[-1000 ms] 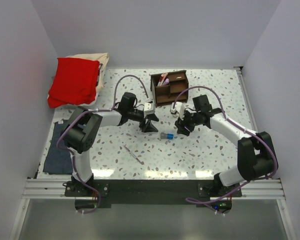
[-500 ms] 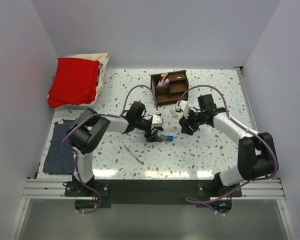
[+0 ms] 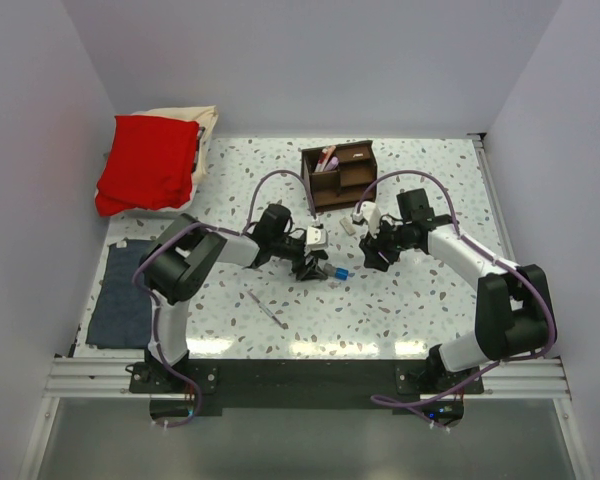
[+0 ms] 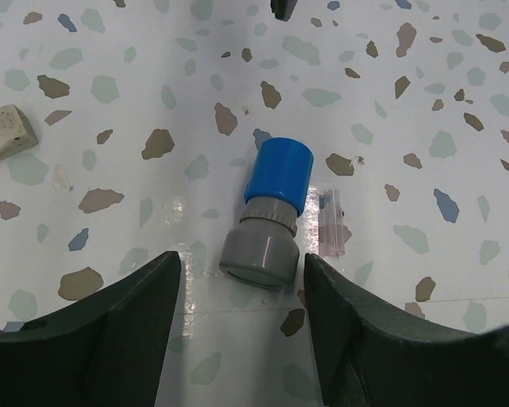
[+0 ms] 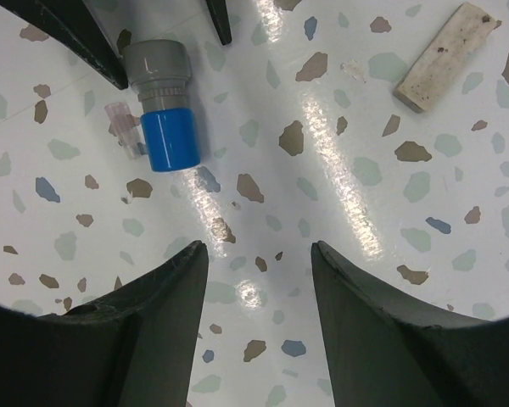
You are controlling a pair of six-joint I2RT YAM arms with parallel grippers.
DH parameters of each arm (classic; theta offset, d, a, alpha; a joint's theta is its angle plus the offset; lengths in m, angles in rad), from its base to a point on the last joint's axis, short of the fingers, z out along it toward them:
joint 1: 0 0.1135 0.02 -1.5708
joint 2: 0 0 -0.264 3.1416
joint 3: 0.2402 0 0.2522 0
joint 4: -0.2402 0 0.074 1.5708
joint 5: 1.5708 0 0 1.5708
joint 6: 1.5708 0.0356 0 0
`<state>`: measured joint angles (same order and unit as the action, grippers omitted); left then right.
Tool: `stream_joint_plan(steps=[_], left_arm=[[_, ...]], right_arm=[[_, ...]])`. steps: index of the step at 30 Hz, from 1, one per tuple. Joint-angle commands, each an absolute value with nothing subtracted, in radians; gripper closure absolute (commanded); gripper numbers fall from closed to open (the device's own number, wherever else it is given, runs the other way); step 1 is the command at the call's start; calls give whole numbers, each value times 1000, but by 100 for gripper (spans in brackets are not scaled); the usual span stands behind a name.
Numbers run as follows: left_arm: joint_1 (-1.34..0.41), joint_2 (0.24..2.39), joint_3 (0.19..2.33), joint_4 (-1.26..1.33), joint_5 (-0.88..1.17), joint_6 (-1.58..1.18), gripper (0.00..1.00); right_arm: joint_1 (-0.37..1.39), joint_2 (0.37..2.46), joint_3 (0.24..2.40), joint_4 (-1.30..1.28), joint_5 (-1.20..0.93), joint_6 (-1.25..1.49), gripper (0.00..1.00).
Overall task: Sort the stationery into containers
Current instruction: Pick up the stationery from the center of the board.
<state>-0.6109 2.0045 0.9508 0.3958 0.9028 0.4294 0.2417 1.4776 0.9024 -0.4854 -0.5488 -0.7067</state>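
Note:
A stubby blue-and-grey cylinder (image 3: 332, 271) (image 4: 271, 216) (image 5: 163, 102) lies on the speckled table. My left gripper (image 3: 316, 267) (image 4: 242, 259) is open, its fingers on either side of the cylinder's grey end; the left finger stands clear of it. A tiny clear pinkish piece (image 4: 332, 231) (image 5: 123, 127) lies beside the cylinder. My right gripper (image 3: 373, 255) (image 5: 259, 246) hovers open to the cylinder's right, nothing between its fingers. The dark wooden organizer box (image 3: 338, 175) stands behind, with pens (image 3: 326, 158) in its left compartment. A silvery pen (image 3: 267, 308) lies near the front.
A small whitish block (image 3: 347, 227) (image 4: 4, 133) (image 5: 445, 57) lies on the table between box and grippers. A red cloth (image 3: 148, 160) on a cream one sits at the back left. A folded blue-grey cloth (image 3: 125, 295) lies at the left edge.
My left gripper moved right to the cylinder and now straddles its grey end, jaws a little narrower. My right gripper drew back slightly to the right and away from the cylinder.

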Motion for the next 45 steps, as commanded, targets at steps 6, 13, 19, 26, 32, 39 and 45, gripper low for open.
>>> stream_joint_plan(steps=[6, 13, 19, 26, 32, 39, 45], left_arm=[[-612, 2040, 954, 488, 983, 411, 39], [-623, 2078, 979, 566, 980, 351, 46], [-626, 2092, 988, 583, 986, 296, 74], [-572, 1935, 1020, 407, 1011, 327, 95], [-451, 1797, 1186, 128, 1097, 296, 100], [-293, 1744, 1325, 261, 1174, -133, 100], [-290, 1752, 1407, 164, 1094, -71, 100]], right_arm=[[238, 1474, 920, -488, -563, -706, 44], [238, 1482, 923, -489, -560, -695, 44], [236, 1468, 922, -505, -554, -699, 45], [236, 1460, 1032, -544, -537, -638, 45], [183, 1477, 1259, -526, -572, -358, 44], [62, 1629, 1478, -241, -884, 217, 44], [26, 1822, 1403, 272, -983, 950, 42]])
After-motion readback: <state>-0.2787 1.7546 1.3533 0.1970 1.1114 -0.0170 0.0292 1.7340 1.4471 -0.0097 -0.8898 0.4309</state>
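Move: The blue-and-grey bottle lies just off my left fingertips, its grey end almost between them: its middle is some 3 cm to the right, level fore-and-aft, 1 cm lower. A clear tube lies about 3 cm back and 4 right of that hand, the eraser 10 cm ahead and 7 right, the compartment box roughly 22 ahead and 5 right. From my right hand the bottle is about 10 cm left, 2 back and 6 below. I ease my left hand about 1.5 cm right, low over the board, and close its fingers on the bottle's grey end. Then I lift quickly, some 24 cm up with a swing forward and left, the fingers tipping up towards level. As that lift begins, my empty, part-open right hand also rises about 20 cm and goes forward 17, rolling its left-pointing fingers upward some 50 degrees. ##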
